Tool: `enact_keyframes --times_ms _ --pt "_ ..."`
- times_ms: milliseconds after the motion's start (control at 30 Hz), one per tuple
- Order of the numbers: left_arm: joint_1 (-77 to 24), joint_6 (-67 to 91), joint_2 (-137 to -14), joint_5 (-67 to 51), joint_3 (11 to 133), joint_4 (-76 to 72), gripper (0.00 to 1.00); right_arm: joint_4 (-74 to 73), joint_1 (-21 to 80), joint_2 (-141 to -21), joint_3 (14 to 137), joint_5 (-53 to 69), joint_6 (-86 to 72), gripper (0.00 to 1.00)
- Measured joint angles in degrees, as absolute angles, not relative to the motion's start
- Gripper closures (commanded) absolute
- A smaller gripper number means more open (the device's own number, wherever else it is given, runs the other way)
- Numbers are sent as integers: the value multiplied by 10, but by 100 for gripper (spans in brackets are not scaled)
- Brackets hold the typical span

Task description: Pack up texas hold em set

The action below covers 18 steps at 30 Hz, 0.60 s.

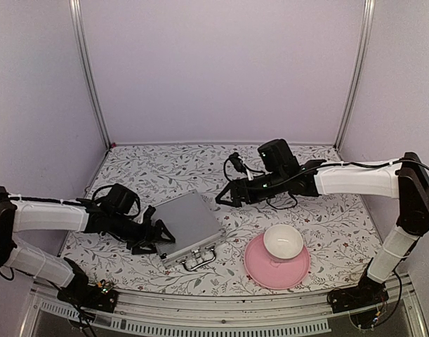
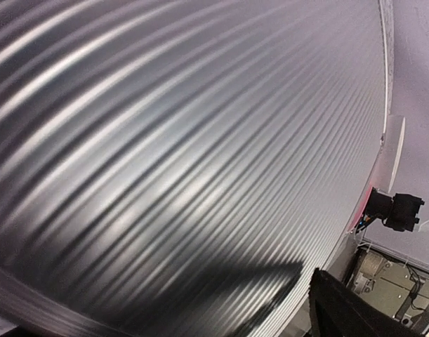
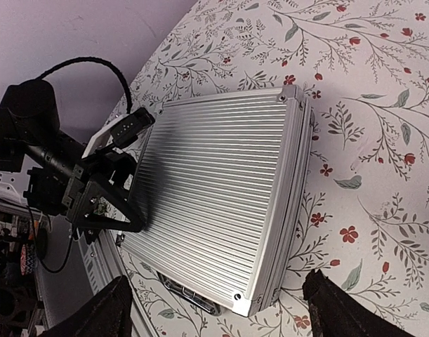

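Note:
The silver ribbed briefcase point(image 1: 192, 223) of the texas hold em set lies shut and flat on the flowered table, its metal handle point(image 1: 200, 261) toward the near edge. My left gripper point(image 1: 160, 236) is at the case's left edge, jaws wide open, one finger reaching over the lid. In the left wrist view the ribbed lid point(image 2: 165, 161) fills the frame, with one dark finger point(image 2: 347, 309) at the bottom right. My right gripper point(image 1: 222, 195) hovers open above and behind the case's right side. Its wrist view looks down on the lid point(image 3: 214, 203) and handle point(image 3: 189, 293).
A white bowl point(image 1: 283, 242) stands on a pink plate point(image 1: 260, 272) just right of the case, near the front edge. Metal frame posts and pale walls close off the back and both sides. Cables trail from both wrists.

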<state>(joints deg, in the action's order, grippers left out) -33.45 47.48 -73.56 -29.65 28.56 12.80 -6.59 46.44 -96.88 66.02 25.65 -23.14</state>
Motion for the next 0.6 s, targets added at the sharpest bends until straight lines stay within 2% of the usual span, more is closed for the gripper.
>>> enact_keyframes --times_ms 333,600 --pt "-335 467 -854 -312 337 26 6 -83 464 -967 660 245 -230 15" --pt "-335 423 -872 -283 377 27 6 -94 464 -959 659 248 -232 18"
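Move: The closed case has its middle about 11 cm to the left hand's right, 5 cm ahead and slightly below it; that hand is already at the case's left edge, near the front corner. The handle is some 13 cm right and 5 cm back, and the pink plate with the white bowl lies about 39 cm right, 4 cm back. From the right hand the case's middle is roughly 13 cm left, 4 cm back and 12 cm below. Forward and to the right in one sweep, the left hand travels about 7 cm, its open fingers still against the left edge of the closed case, pushing the case along the table in towards the right hand. It first sinks barely half a centimetre, then comes back up about a centimetre as the wrist tips up by some 10 degrees; the fingers stay wide open. ##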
